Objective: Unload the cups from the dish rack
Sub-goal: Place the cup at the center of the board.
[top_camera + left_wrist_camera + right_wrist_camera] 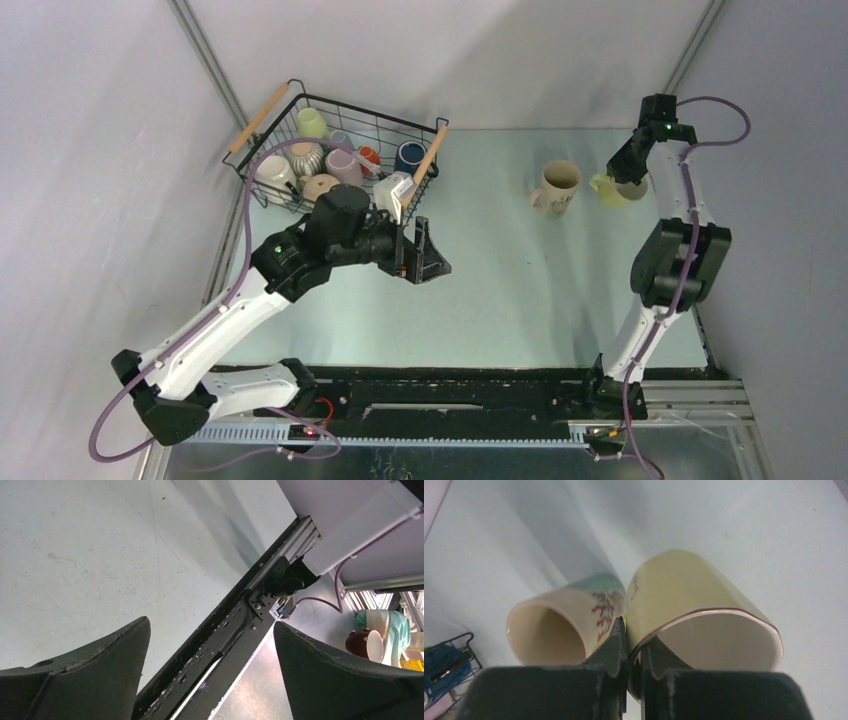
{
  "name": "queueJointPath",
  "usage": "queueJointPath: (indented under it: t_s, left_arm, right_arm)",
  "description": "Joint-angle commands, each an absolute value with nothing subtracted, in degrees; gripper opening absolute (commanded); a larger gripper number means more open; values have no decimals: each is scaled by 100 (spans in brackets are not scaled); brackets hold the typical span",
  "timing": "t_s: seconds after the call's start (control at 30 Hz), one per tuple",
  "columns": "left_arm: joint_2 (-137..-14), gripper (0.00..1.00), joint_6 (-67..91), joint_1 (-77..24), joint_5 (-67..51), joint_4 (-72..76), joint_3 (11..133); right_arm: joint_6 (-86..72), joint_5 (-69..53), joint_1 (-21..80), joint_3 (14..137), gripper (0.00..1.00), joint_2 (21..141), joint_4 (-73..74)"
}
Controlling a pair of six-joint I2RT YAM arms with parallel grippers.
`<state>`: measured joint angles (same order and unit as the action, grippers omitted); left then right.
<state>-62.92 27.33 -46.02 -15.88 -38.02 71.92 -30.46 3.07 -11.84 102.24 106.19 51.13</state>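
Note:
The black wire dish rack (262, 118) with wooden handles stands at the back left and holds several cups, among them a pale green one (312, 122), a striped ribbed one (305, 157), a mauve one (343, 165) and a navy one (410, 157). My left gripper (420, 266) (211, 622) hangs open and empty just off the rack's near right corner. At the back right, my right gripper (622, 180) (631, 635) is shut on the rim of a yellow cup (608, 190) (689, 590), one finger inside and one outside. Left of it, a cream patterned cup (556, 188) (559, 625) stands on the table.
The black base rail (450, 385) (220, 645) runs along the table's near edge. Grey walls close in the left, back and right. A corner of the wire rack (446, 662) shows at the lower left of the right wrist view. Beyond the table edge sit a maroon mug (361, 644) and teal cloth.

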Motion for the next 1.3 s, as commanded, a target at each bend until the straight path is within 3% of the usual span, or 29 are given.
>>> queueJointPath:
  t_s: [0.0,0.4,0.8,1.17,1.27]
  left_arm:
    - [-6124,100,2554,-4675,-1655,-3751,7101]
    - [-6121,100,2584,-4678,-1675,-3850,7128]
    - [-6138,100,2589,-4692,-1662,-3854,7078]
    - [-6130,100,2534,-4687,-1587,-3876,6919]
    - [-6128,100,2553,-4692,-1580,-3871,6875]
  right_arm:
    - [-2899,403,-1233,11319,0,11290,5095]
    - [-2753,766,-1112,12525,0,12655,5749]
    - [-2584,894,-886,12483,0,12981,5906]
    - [-2574,927,-730,12481,50,12936,6012]
    - [-2616,876,-729,12524,60,12814,6034]
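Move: The right hand keeps the yellow-green cup pinched by its wall; the spot where that cup will stand has its middle about 5 cm ahead of the hand point, some 2 cm to its right and roughly 13 cm lower. The patterned cup, already standing on the board, is about 6 cm ahead and 9 cm to the hand's left, also some 13 cm below. From the left hand the spot is roughly 30 cm ahead, 41 cm right and 25 cm lower. The right hand carries the yellow-green cup down about 9 cm in all, first slanting forward some 5 cm as it sinks, then going nearly straight down beside the patterned cup's right side while the fingers tip some 15 degrees nearer to vertical. Once low, it all but stops and spreads its fingers to a bit over half open, one inside the cup and the other outside its left wall, letting go of the wall between them. ##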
